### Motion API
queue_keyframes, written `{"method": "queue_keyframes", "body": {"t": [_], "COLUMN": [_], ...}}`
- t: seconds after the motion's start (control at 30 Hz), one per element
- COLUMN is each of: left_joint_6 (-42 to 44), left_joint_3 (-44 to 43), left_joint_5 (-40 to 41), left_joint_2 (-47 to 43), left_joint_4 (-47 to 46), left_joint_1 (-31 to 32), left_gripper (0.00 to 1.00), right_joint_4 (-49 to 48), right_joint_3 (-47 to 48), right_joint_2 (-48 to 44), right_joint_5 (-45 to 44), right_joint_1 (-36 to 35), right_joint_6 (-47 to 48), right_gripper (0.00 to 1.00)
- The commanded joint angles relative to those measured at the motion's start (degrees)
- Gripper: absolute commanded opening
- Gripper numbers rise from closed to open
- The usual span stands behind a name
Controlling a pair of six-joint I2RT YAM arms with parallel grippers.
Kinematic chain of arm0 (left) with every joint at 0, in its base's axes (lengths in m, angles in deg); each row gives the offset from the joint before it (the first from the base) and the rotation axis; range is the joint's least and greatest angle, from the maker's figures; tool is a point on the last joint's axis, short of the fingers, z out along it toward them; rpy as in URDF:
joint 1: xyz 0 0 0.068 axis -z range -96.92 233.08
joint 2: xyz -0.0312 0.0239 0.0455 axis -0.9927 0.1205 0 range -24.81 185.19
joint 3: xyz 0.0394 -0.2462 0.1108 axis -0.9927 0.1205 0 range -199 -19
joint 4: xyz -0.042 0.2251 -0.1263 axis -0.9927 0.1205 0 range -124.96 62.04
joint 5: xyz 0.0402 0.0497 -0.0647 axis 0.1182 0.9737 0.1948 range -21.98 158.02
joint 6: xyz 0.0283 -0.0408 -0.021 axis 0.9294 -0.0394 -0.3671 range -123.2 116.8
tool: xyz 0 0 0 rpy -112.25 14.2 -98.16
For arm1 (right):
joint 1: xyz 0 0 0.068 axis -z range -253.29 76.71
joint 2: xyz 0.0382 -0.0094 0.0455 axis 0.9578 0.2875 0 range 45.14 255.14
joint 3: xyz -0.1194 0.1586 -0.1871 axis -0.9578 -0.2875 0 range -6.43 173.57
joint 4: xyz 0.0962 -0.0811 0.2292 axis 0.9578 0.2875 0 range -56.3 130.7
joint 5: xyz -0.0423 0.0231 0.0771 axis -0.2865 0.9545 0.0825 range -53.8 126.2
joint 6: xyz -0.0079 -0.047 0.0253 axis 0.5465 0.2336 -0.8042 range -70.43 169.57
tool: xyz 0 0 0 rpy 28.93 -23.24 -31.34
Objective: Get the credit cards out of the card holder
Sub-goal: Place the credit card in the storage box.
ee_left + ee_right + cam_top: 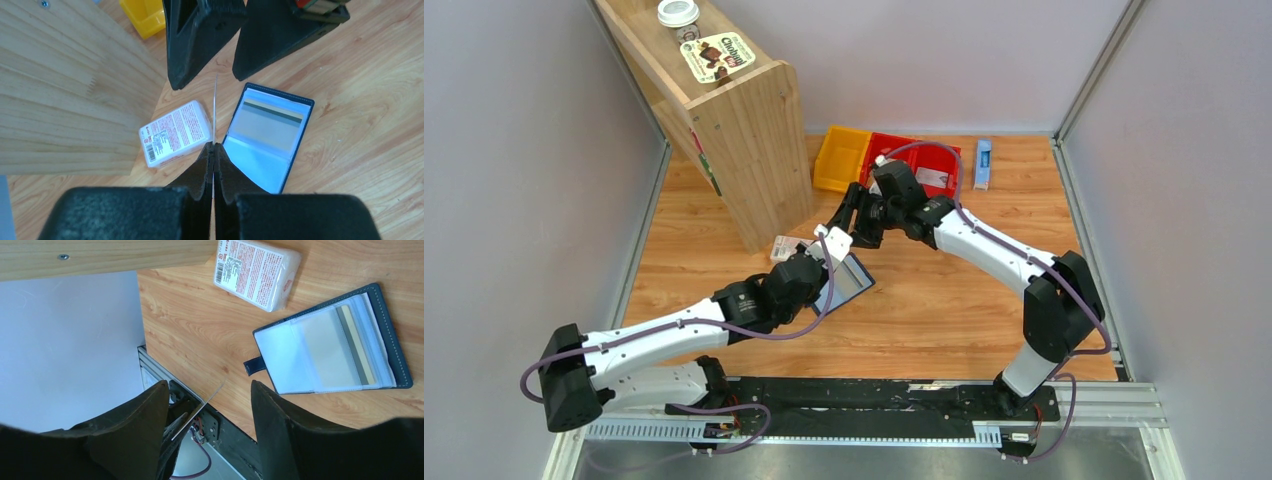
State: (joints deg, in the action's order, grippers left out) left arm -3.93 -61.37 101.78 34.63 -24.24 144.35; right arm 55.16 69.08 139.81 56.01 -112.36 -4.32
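The navy card holder (852,281) (300,116) (392,342) lies open on the wooden table, and a tan credit card (267,122) (335,347) shows inside its clear pocket. My left gripper (214,146) (827,252) is shut on a thin pale credit card (215,107) (197,412), held upright above the table and seen edge-on. My right gripper (209,385) (207,82) (852,218) is open, one finger on each side of that card's far end. Neither finger touches it.
A pink-and-white packet (175,132) (257,272) (784,248) lies beside the card holder, at the foot of a wooden shelf unit (744,130). At the back of the table stand a yellow bin (842,158), a red bin (919,160) and a slim blue-and-white box (983,163).
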Motion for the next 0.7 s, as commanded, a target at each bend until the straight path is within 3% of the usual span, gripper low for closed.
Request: {"method": "queue_keyframes", "body": {"t": [0.0, 0.27, 0.47, 0.5, 0.67], "left_joint_6": [2.3, 3.3, 1.1, -0.6, -7.2], "left_joint_3": [-2.9, -3.2, -3.2, -3.2, -3.3], "left_joint_5": [1.7, 1.8, 2.3, 2.6, 6.3], "left_joint_2": [0.8, 2.8, 2.8, 2.7, 2.8], "left_joint_4": [-4.0, -4.6, -4.1, -3.8, -0.1], "left_joint_1": [0.6, 1.0, 1.0, 1.0, 1.0], "left_gripper": [0.00, 0.00, 0.02, 0.04, 0.37], "right_joint_4": [-1.9, -1.2, -3.2, -3.7, -9.3], "right_joint_3": [2.5, 1.8, 2.0, 1.8, -1.3], "right_joint_2": [0.9, 1.0, 0.7, 0.5, -0.6], "right_joint_5": [2.6, 3.5, 3.9, 3.8, 3.4], "right_joint_1": [-0.6, -0.5, 0.5, 0.8, 3.6], "right_joint_6": [-1.4, -0.3, -0.2, -0.1, -0.4], "right_gripper": [0.60, 0.35, 0.01, 0.00, 0.00]}}
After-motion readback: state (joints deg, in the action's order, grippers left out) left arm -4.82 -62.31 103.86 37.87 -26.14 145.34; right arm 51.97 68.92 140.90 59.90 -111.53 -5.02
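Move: The left hand holds the credit card by one end out ahead of it, its middle some 3 cm farther forward and 1 cm to the right. From the open right hand, whose fingers straddle the far end, that middle lies about 3 cm back and 1 cm left. The card holder is some 17 cm below the right hand, 3 cm back and 2 cm right; the white pack is 3 cm ahead and 9 cm left, nearly as low; the red storage box is roughly 24 cm ahead and 16 cm right. The right fingers, about two-thirds open, shut fully and pinch the card's far end, the right hand staying almost in place: barely 1 cm back and down, then forward and up again. Meanwhile the left hand eases about 1 cm to the right, still gripping the near end, and only once the right has shut do its fingers part by roughly a quarter. ##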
